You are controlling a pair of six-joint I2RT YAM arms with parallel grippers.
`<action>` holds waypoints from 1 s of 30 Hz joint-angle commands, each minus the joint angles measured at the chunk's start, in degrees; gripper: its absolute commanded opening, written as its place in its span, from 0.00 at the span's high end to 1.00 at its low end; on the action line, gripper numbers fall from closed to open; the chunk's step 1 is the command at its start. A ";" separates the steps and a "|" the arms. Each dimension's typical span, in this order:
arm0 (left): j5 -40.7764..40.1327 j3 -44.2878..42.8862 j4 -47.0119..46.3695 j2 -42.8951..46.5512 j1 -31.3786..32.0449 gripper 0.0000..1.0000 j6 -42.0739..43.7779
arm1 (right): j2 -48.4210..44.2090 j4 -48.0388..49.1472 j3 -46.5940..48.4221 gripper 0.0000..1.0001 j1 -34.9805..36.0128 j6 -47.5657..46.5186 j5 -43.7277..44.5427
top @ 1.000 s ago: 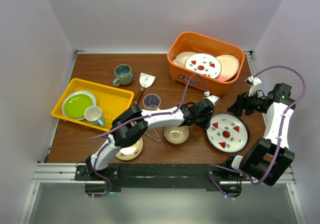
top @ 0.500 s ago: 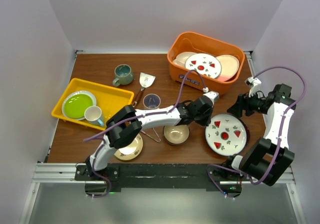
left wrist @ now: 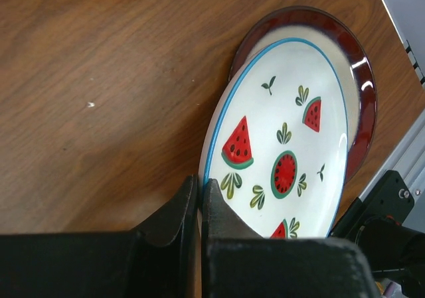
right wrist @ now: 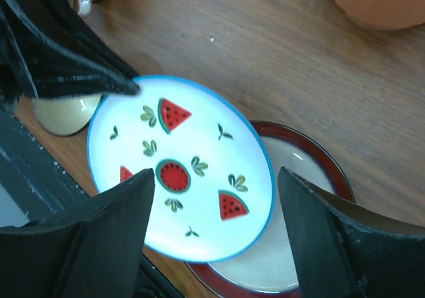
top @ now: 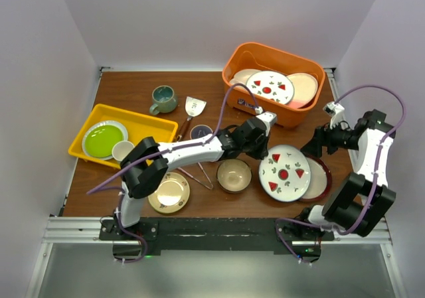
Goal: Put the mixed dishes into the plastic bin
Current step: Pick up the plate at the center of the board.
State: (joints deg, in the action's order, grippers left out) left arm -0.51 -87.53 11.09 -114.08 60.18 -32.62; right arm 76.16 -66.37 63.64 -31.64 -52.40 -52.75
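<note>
My left gripper [top: 263,157] [left wrist: 200,186] is shut on the left rim of a white plate with red fruit print and a blue edge [top: 283,173] [left wrist: 285,152] [right wrist: 179,172]. That plate is tilted and partly overlaps a brown-rimmed plate [top: 321,178] [left wrist: 364,92] [right wrist: 299,258] lying on the table. My right gripper [top: 317,142] [right wrist: 216,178] hangs open above both plates, holding nothing. The orange plastic bin [top: 237,93] stands at the back right and holds another fruit-print plate [top: 269,87] and pale plates [top: 304,85].
A bronze bowl [top: 234,175], cream plate [top: 169,193], lavender mug [top: 201,135], teal mug [top: 163,99], metal spatula [top: 191,109] and thin tongs [top: 202,175] lie left of centre. A yellow tray [top: 147,127] holds a lime-green plate [top: 103,139] and a mug [top: 123,152].
My left gripper has pulled the fruit-print plate leftward and back, uncovering the brown-rimmed plate beneath it. The right gripper's jaws have widened a little.
</note>
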 commanded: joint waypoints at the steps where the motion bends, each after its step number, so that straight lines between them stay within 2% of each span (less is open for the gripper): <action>1: 2.71 0.77 -8.72 7.47 -1.64 1.00 0.28 | 3.98 -6.48 4.56 0.20 -0.09 -7.71 -2.97; 10: 5.26 5.35 -13.73 12.57 -4.63 1.00 0.37 | 15.15 -11.94 8.35 0.18 2.98 -14.39 -5.43; 13: 5.35 6.31 -14.52 13.97 -5.16 1.00 0.63 | 16.65 -8.79 7.39 0.18 4.74 -13.17 -6.75; 17: 5.44 7.37 -15.75 15.47 -5.52 1.00 0.98 | 17.36 -0.01 4.84 0.18 8.07 -9.13 -6.93; 22: 5.70 7.98 -16.36 16.96 -5.87 1.00 1.24 | 16.83 8.00 2.90 0.17 9.22 -1.48 -5.78; 25: 5.52 8.07 -16.63 17.58 -6.04 1.00 1.24 | 17.18 5.57 3.16 0.18 9.49 -2.17 -6.92; 30: 5.96 7.99 -17.60 18.37 -6.74 1.00 0.89 | 20.07 -6.99 6.22 0.23 9.84 -13.84 -11.40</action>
State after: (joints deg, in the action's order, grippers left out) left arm 3.11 -78.83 3.90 -100.97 54.37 -30.35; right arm 94.06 -64.27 66.76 -22.39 -57.80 -58.54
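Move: The left hand already pinches the watermelon plate by its far left rim, so the plate's middle lies about 9 cm back and 9 cm to its right, some 3 cm lower. From the open right hand that middle is roughly 13 cm left, 10 cm back and 8 cm down; the brown-rimmed plate lies about 13 cm straight back and 14 cm down, the orange bin's middle 28 cm ahead, 18 cm left, 8 cm down. Still pinching the rim, the left hand carries the watermelon plate up about 8 cm, with some 4 cm to the left and a little forward, rolling about 10 degrees so the plate leans more steeply. Meanwhile the right hand, fingers staying wide, dips about 5 cm and comes left and forward, turning some 13 degrees counter-clockwise, to straddle the plate's free right rim without closing. ##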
